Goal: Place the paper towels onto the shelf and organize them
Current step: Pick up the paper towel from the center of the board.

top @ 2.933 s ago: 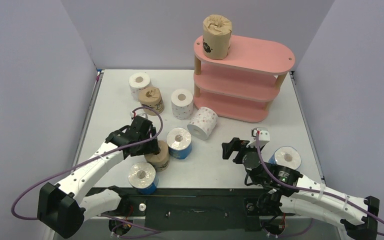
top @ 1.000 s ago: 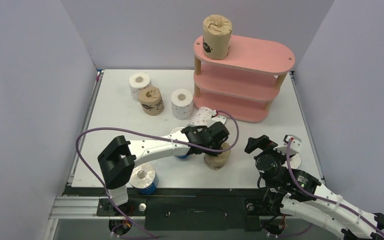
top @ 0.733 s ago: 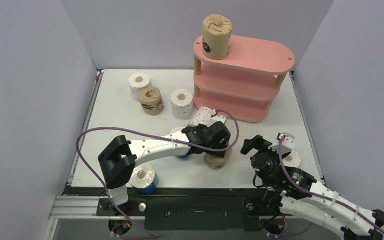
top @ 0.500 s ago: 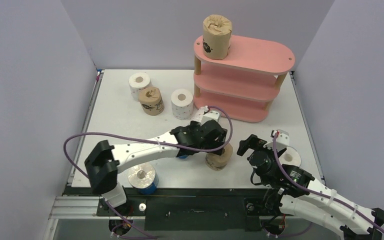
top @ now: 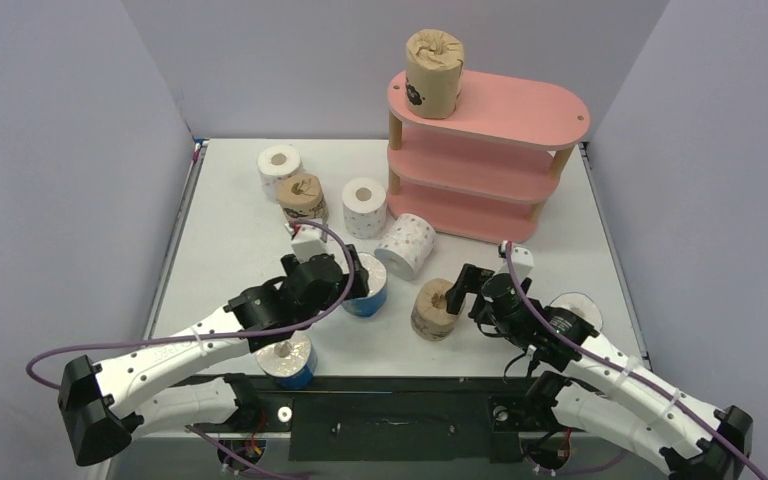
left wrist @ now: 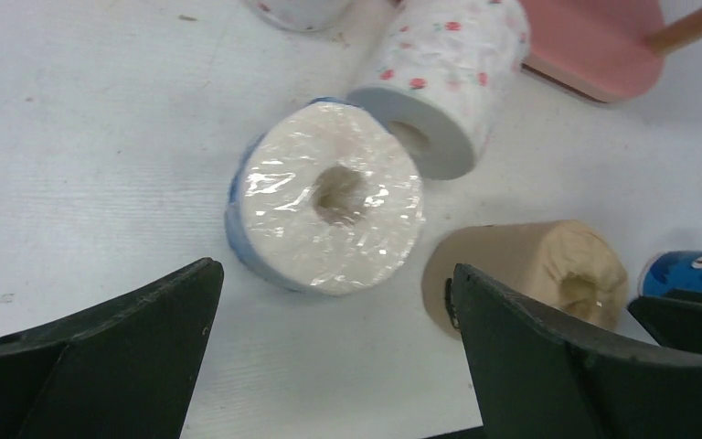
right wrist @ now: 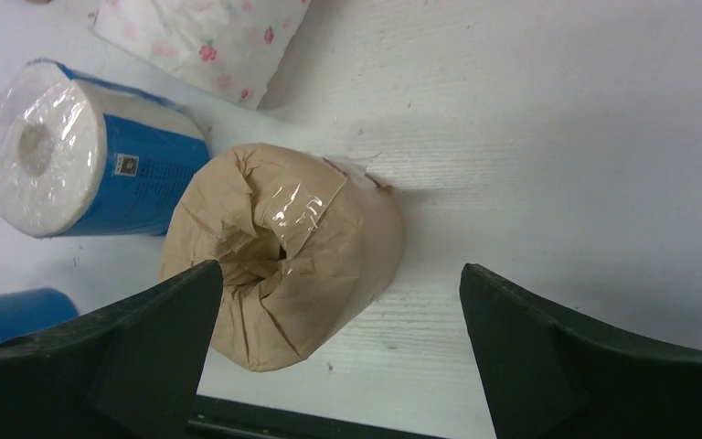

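Note:
The pink shelf (top: pixel 520 110) stands at the back right, with one brown paper towel roll (top: pixel 434 72) on its top board. A second brown roll (top: pixel 435 308) stands near the table's front; in the right wrist view this roll (right wrist: pixel 283 251) sits just ahead of my open right gripper (right wrist: pixel 340 268), close to its left finger. My right gripper (top: pixel 460 292) is right beside it. My left gripper (left wrist: pixel 334 274) is open and empty, with an upright blue roll (left wrist: pixel 329 210) just beyond its fingertips. In the top view my left gripper (top: pixel 345 290) partly covers that blue roll (top: pixel 368 285).
A dotted white roll (top: pixel 406 245) lies on its side by the shelf's foot. Two white rolls (top: pixel 280 166) (top: pixel 364 205) and a brown one (top: pixel 302 197) stand at the back left. Blue rolls sit at the front edge (top: pixel 286 355) and behind my right arm (top: pixel 578 315).
My left gripper opened, let go of the brown roll near the front and drew back left to the blue roll. My right gripper moved left, up to that brown roll.

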{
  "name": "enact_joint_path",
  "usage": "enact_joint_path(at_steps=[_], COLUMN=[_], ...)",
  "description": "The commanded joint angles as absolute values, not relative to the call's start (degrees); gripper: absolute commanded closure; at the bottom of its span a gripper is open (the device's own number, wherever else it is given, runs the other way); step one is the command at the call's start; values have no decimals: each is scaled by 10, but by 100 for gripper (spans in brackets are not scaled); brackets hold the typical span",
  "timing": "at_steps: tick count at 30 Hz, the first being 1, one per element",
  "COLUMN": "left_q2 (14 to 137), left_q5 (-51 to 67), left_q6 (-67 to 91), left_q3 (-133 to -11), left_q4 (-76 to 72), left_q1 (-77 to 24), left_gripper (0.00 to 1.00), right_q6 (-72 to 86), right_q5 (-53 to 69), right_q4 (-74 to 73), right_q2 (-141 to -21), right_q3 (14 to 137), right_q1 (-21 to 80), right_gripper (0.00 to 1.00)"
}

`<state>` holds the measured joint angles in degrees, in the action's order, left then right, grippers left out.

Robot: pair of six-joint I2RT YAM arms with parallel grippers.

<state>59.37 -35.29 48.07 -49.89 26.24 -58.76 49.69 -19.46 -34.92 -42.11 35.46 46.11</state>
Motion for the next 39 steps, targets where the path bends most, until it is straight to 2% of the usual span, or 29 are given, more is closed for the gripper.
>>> enact_joint_path(at_steps=[1, 6, 17, 27, 39], left_q2=[532, 462, 456, 455, 444], left_q5=[-267, -274, -303, -293, -277], left_q6=[497, 475, 471, 472, 486], left_q3=[-437, -397, -405, -394, -372], left_q4=[180, 150, 187, 180, 175], left_q1=[-527, -523, -522, -522, -522], left_gripper=[4, 4, 4, 4, 3], right_q6=[475, 470, 462, 472, 484], right_q5=[-106, -82, -50, -43, -57], right_q4=[-291, -277, -250, -222, -228], right_q2=[-444, -476, -519, -545, -534], right_q3=[351, 348, 335, 321, 323], right_q1=[446, 425, 395, 392, 393], right_gripper=[2, 6, 21, 37, 61])
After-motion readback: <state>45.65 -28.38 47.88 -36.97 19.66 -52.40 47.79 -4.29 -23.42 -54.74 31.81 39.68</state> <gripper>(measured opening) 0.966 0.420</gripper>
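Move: Off to the right hand's left, about 7 cm away and 1 cm back, stands the brown paper towel at the middle of the board, its middle some 9 cm below the hand. The blue-wrapped paper towel is about 15 cm left of the brown one and 6 cm farther out; the flowered paper towel lies 6 cm left of it and 15 cm farther out. From the left hand the brown one is roughly 19 cm right, 3 cm back and 14 cm down. Sinking about 5 cm while drifting some 3 cm left, the right hand comes onto the near-right rim of the brown paper towel, tips down about 10 degrees and closes from wide open to under half, straddling the wall to pinch it, left finger at the core hole, right finger outside. The left hand shifts about 3 cm left, away from it, dips and rises again, then hangs open before starting to sink. ##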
